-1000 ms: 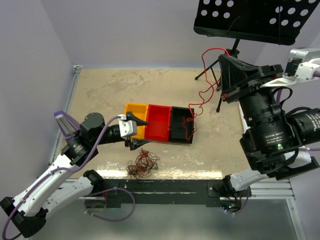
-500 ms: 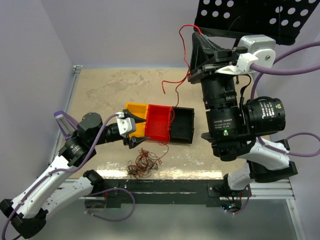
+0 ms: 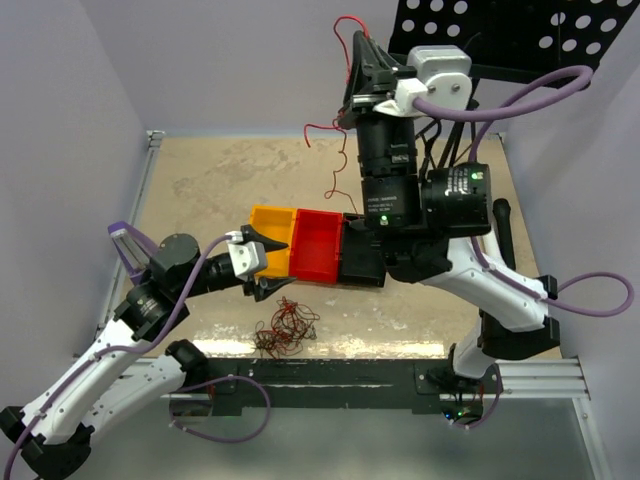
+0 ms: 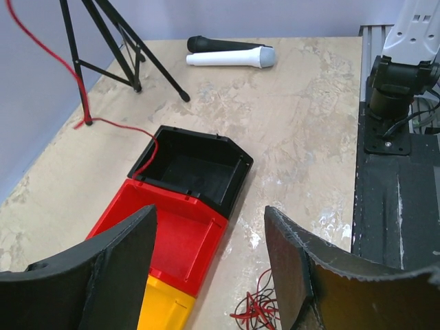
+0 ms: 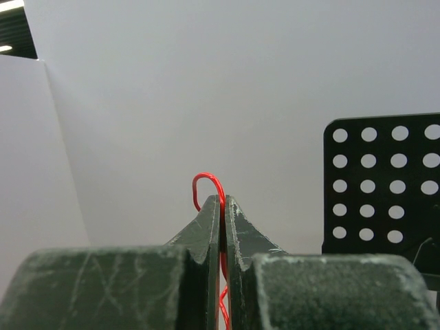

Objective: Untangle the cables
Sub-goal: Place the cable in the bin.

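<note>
The cables are a small snarl of red and dark thin wires (image 3: 285, 328) lying on the table near its front edge; the left wrist view shows this snarl (image 4: 259, 309) low between my fingers. One red strand (image 3: 347, 19) is lifted high, and my right gripper (image 3: 360, 45) is shut on it. In the right wrist view the strand (image 5: 205, 180) curls over the closed tips of the right gripper (image 5: 222, 201). The strand (image 4: 110, 124) trails down into the black bin (image 4: 230, 172). My left gripper (image 3: 285, 262) hangs open and empty by the yellow bin, just beyond the snarl.
A row of yellow (image 3: 268, 218), red (image 3: 318, 245) and black (image 3: 360, 265) bins sits mid-table. A perforated black music stand (image 3: 520, 40) rises at the back right, its tripod legs (image 4: 130, 58) on the table. A white microphone (image 4: 230, 59) and a black one (image 4: 213, 44) lie beyond.
My right arm has swung left and upward with the red strand, drawing it up from the black bin. The left gripper has stayed near the yellow bin, still open.
</note>
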Motion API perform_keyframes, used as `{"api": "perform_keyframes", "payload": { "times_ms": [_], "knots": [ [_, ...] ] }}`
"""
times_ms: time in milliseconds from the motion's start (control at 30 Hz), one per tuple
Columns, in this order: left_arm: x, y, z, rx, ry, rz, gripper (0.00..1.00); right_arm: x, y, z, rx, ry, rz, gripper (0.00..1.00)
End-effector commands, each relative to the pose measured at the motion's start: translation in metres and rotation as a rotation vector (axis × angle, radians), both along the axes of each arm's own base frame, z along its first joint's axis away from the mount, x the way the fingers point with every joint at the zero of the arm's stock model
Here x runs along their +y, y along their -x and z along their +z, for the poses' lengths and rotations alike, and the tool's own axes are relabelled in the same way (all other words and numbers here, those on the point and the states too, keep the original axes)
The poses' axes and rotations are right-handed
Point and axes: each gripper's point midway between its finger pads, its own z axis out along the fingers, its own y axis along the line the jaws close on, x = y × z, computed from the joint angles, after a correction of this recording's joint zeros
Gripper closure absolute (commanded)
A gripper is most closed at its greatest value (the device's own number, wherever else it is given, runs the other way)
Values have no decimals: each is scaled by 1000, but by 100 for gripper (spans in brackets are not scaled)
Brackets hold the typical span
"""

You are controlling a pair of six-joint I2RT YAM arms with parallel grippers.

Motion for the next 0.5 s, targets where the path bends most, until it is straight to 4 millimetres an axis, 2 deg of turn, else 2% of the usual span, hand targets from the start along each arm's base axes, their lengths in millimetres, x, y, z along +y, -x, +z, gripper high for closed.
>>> {"api": "perform_keyframes", "payload": {
  "times_ms": [0,200,467],
  "knots": [
    [1,1,1,-1,21,2,32,4,-9,11,-52,-39,33,100],
    [3,2,3,-12,26,6,32,10,-28,6,-52,-41,41,100],
    [4,4,1,-6,37,4,32,18,-38,6,-64,-41,47,100]
  ]
}}
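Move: The red bin, the likely goal for the red cable in the right fingers, lies about 6 cm ahead of the right hand, 5 cm to its left and nearly 70 cm below. At that same low level, the black bin is some 6 cm ahead and 5 cm to the right, the yellow bin 6 cm ahead and 14 cm left, and the cable tangle 12 cm back and 10 cm left. From the left hand the red bin lies about 12 cm ahead, 4 cm right and 28 cm below. The red cable stays pinched in the right hand's shut fingertips, dangling high above the bins, while that arm carries it forward about 4 cm and left some 2.5 cm, sinking slightly, to bring it over the red bin. The travel eases almost to a halt at the end; the fingers keep pointing forward and up with hardly any turn. ##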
